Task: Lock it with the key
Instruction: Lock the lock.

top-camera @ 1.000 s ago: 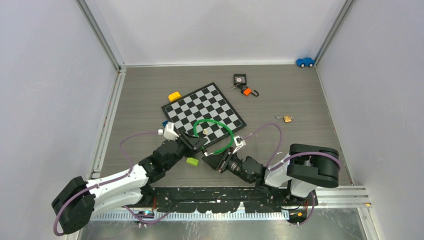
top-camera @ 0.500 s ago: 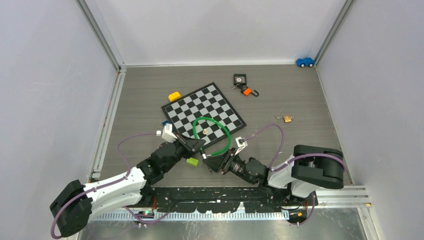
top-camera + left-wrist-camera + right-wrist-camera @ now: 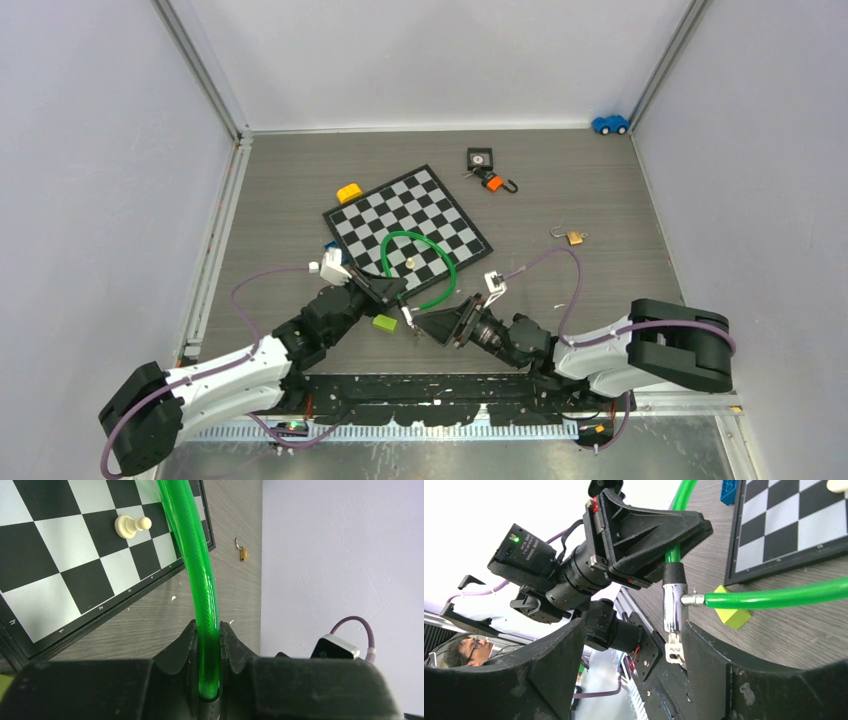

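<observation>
A green cable lock (image 3: 428,240) loops over the chessboard (image 3: 440,200). My left gripper (image 3: 396,291) is shut on the green cable (image 3: 200,580) just above the lock's silver barrel (image 3: 672,607); the jaws pinch the cable from both sides (image 3: 207,630). The cable's other end plugs into the side of the barrel. A small metal key (image 3: 674,650) sticks out of the barrel's lower end. My right gripper (image 3: 631,630) stands open with its fingers wide on either side of the key. The key's head lies close to the right-hand finger (image 3: 714,655), and I cannot tell if they touch.
A white pawn (image 3: 131,525) lies on the board. A lime block (image 3: 384,322) sits beside the grippers. A brass padlock (image 3: 573,237), an orange carabiner (image 3: 495,183), a black box (image 3: 480,158), a yellow block (image 3: 348,193) and a blue toy car (image 3: 609,124) lie farther off.
The right gripper has opened wide around the key, and it has moved only a little. The left gripper has shut on the cable and stays there.
</observation>
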`<state>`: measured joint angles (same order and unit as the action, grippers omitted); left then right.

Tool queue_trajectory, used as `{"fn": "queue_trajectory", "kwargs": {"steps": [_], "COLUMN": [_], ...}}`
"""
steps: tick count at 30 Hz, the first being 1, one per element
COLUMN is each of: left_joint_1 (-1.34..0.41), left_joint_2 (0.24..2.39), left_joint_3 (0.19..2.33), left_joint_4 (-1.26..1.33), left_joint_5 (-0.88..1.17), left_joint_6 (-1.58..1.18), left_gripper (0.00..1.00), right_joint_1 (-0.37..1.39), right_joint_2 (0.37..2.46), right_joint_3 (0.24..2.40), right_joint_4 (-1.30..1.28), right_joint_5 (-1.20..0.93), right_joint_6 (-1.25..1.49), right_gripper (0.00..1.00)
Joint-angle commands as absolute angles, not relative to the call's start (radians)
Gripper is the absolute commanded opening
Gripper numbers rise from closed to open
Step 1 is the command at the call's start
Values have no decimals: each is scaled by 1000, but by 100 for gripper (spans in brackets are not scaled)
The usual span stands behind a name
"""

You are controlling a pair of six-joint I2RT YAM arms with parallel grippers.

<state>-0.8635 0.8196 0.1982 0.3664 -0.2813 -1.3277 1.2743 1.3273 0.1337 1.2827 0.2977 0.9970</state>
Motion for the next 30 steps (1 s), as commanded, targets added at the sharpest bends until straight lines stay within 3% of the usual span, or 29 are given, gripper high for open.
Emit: {"fn": "queue_trajectory", "kwargs": {"steps": [1, 6, 12, 16, 25, 30], "left_joint_1": [-861, -861, -861, -861, -861, -861], "left_joint_2": [827, 848, 851, 845, 843, 849], "left_joint_3": [203, 202, 207, 206, 204, 202], "left_joint_4": [497, 547, 565, 565, 563, 564], "left_joint_5": [-315, -312, -308, -310, -313, -311], "left_joint_6": [-1351, -1377, -1390, -1391, -1394, -1394], "left_gripper": [0, 0, 0, 0, 0, 0], "right_joint_1": [1279, 1288, 1289, 1292, 1305, 1305], "right_joint_2": [1263, 1272, 1425, 1519, 1498, 1488], "right_joint_3": [116, 105, 103, 126, 126, 132], "right_joint_4": [1163, 1188, 1377, 1438, 1437, 1439], "right_joint_5": [328, 337, 293, 275, 298, 293], "right_joint_6": [1039, 1046, 1065, 1088, 1056, 1040], "right_gripper": [71, 61, 52, 39, 26, 8]}}
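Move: The key, sitting in the end of the lock that my left hand holds, is about 5 cm below my open right hand, roughly 2 cm back and 2 cm to its left. From my left hand the key is some 9 cm back, 2 cm right and 3 cm lower. The green block lies on the table about 6 cm left of my right hand, 2 cm back and 16 cm below; the pawn stands 10 cm ahead of my right hand, 1 cm left and 15 cm below. I sink my right hand about 5 cm towards the key, then bring it up 1.5 cm while easing slightly back and left, tipping the hand some 5 degrees. All the way I close the wide-open fingers until they pinch the key's head below the barrel. My left hand keeps its hold on the lock and lifts it about 1 cm. ##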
